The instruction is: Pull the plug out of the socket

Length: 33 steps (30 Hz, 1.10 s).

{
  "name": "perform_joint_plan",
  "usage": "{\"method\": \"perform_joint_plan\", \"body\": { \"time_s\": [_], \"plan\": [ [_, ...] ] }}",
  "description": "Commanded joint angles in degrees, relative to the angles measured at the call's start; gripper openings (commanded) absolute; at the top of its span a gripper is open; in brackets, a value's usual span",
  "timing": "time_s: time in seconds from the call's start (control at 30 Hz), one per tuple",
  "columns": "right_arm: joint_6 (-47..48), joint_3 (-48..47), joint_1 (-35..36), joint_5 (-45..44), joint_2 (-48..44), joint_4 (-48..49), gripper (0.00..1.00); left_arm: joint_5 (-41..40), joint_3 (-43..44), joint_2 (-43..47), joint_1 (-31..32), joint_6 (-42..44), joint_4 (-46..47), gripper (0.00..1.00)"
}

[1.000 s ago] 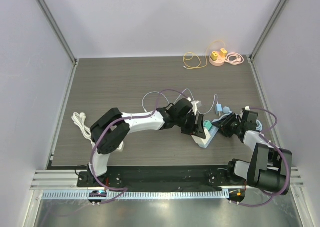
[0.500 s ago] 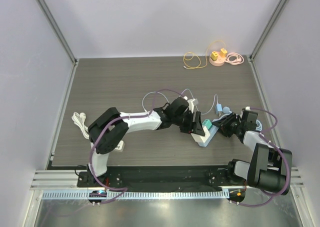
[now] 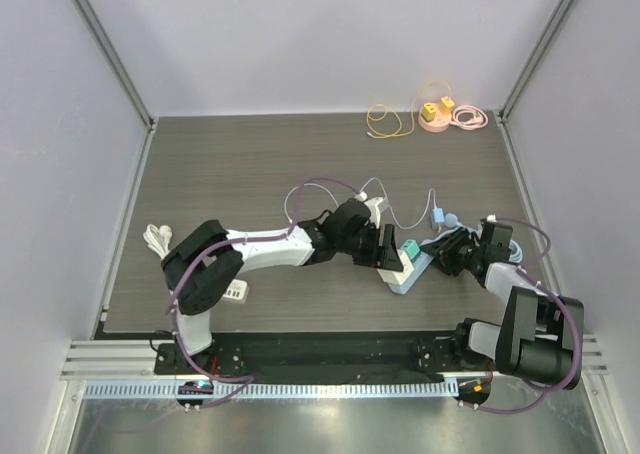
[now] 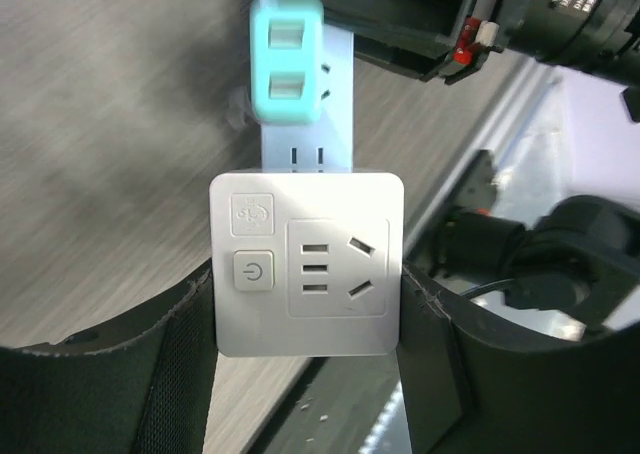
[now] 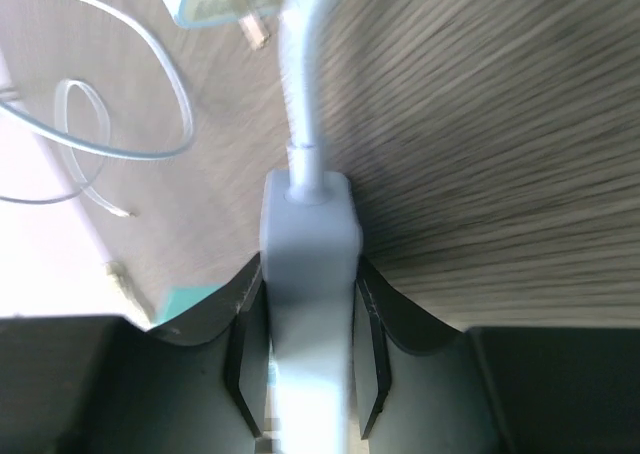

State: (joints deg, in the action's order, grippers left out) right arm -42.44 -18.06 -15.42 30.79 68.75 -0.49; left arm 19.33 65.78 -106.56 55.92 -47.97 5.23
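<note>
A pale blue socket strip (image 3: 415, 268) lies right of the table's centre. A teal plug (image 3: 410, 249) sits in it, also seen in the left wrist view (image 4: 286, 59). A white square adapter plug (image 4: 305, 264) with a power button covers the strip's near end. My left gripper (image 4: 305, 349) is shut on this adapter's two sides, seen from above at the strip's left end (image 3: 392, 258). My right gripper (image 3: 450, 257) is shut on the strip's cable end (image 5: 308, 264), and the strip's cable (image 5: 300, 74) runs away from the fingers (image 5: 372, 304).
A small blue charger (image 3: 438, 215) with a thin clear cable (image 5: 100, 104) lies just behind the strip. A pink round socket with yellow plugs (image 3: 437, 114) and a yellow cable (image 3: 385, 122) sit at the back right. A white cable bundle (image 3: 158, 240) lies at the left edge.
The left arm's elbow has swung left and toward the near edge. The strip's adapter end has shifted slightly left and back. Both grips are unchanged.
</note>
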Motion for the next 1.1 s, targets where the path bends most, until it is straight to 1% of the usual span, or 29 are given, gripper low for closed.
{"method": "perform_joint_plan", "body": {
  "time_s": [0.0, 0.1, 0.2, 0.27, 0.33, 0.4, 0.43, 0.5, 0.53, 0.57, 0.63, 0.67, 0.7, 0.73, 0.77, 0.87, 1.03, 1.07],
  "plan": [
    [6.8, 0.9, -0.8, -6.6, 0.3, -1.0, 0.01, -11.4, 6.1, 7.4, -0.4, 10.3, -10.8, 0.0],
    [6.8, 0.9, -0.8, -7.0, 0.5, -1.0, 0.01, -10.5, 5.9, 8.3, -0.4, 10.9, -11.7, 0.0],
    [6.7, 0.8, -0.9, -7.1, 0.6, -1.1, 0.01, -5.7, 5.0, 8.2, -0.7, 8.7, -8.6, 0.0],
    [6.7, 0.9, -0.9, -7.0, 0.4, -1.0, 0.01, -5.4, 4.4, 8.7, -0.8, 7.6, -7.3, 0.0],
    [6.7, 0.9, -0.9, -6.7, 0.4, -1.0, 0.01, -7.4, 3.8, 9.7, -0.8, 7.5, -7.3, 0.0],
    [6.8, 1.0, -0.8, -5.8, 0.5, -0.9, 0.01, -11.0, 4.6, 10.1, -0.9, 9.6, -9.4, 0.0],
    [6.9, 1.0, -0.9, -5.3, 0.6, -0.7, 0.01, -12.5, 5.2, 10.1, -1.0, 10.6, -12.7, 0.0],
    [7.0, 1.2, -0.9, -3.4, 0.2, 0.1, 0.01, -14.4, 7.7, 9.4, -1.7, 12.1, -16.1, 0.0],
    [6.9, 1.4, -0.9, -2.7, -0.1, 0.2, 0.01, -14.3, 8.5, 8.7, -2.3, 13.1, -19.5, 0.0],
    [6.8, 1.5, -0.8, -2.3, -0.5, 0.2, 0.01, -12.8, 9.3, 7.3, -4.2, 13.1, -20.6, 0.0],
    [6.7, 1.9, -0.9, -1.6, -1.6, 0.1, 0.01, -6.9, 11.0, 5.0, -6.9, 11.6, -21.2, 0.0],
    [6.6, 2.0, -0.8, -1.4, -1.8, 0.2, 0.01, -0.2, 11.5, 3.8, -9.6, 10.5, -20.6, 0.0],
    [6.7, 2.1, -0.8, -0.9, -1.9, 0.1, 0.01, 2.8, 12.1, 1.5, -10.8, 9.7, -20.2, 0.0],
    [6.5, 2.2, -0.8, -0.6, -2.0, 0.1, 0.01, 8.0, 12.3, -0.6, -12.9, 8.3, -18.7, 0.0],
    [6.6, 2.2, -0.8, -0.4, -2.0, 1.8, 0.01, 9.7, 12.4, -0.6, -13.7, 7.7, -18.0, 0.0],
    [6.5, 2.4, -0.8, 0.2, -1.9, 2.2, 0.01, 12.1, 14.3, -3.8, -15.7, 6.6, -17.6, 0.0],
    [6.6, 2.6, -0.8, 0.6, -1.4, 3.0, 0.01, 15.1, 20.8, -10.1, -17.2, 5.2, -21.6, 0.0],
    [6.6, 2.5, -0.8, 0.5, -1.3, 3.0, 0.01, 15.6, 22.4, -10.9, -17.2, 5.2, -22.1, 0.02]
  ]
}}
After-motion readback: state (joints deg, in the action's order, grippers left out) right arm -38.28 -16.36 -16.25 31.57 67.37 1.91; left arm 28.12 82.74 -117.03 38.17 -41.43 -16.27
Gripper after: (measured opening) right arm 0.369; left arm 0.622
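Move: The left hand grips the white plug, still at the near end of the socket strip. The strip's middle lies about 5 cm to this hand's right, level with it fore and aft and some 4 cm lower. The teal adapter stands 4 cm ahead and 4 cm right, just below hand height; the blue charger is about 11 cm ahead, 10 cm right and 6 cm down. From the right hand, clamped on the strip's cable end, the white plug lies some 12 cm left, 6 cm back and 4 cm higher. Still pinching the white plug, the left hand draws it up about 5 cm off the socket strip, while the right hand keeps its grip on the cable end and holds nearly still. The left hand then carries the plug away, forward and leftward, ending some 12 cm ahead and 7 cm left of its start, and sinks about 7 cm from its peak towards the open table. ##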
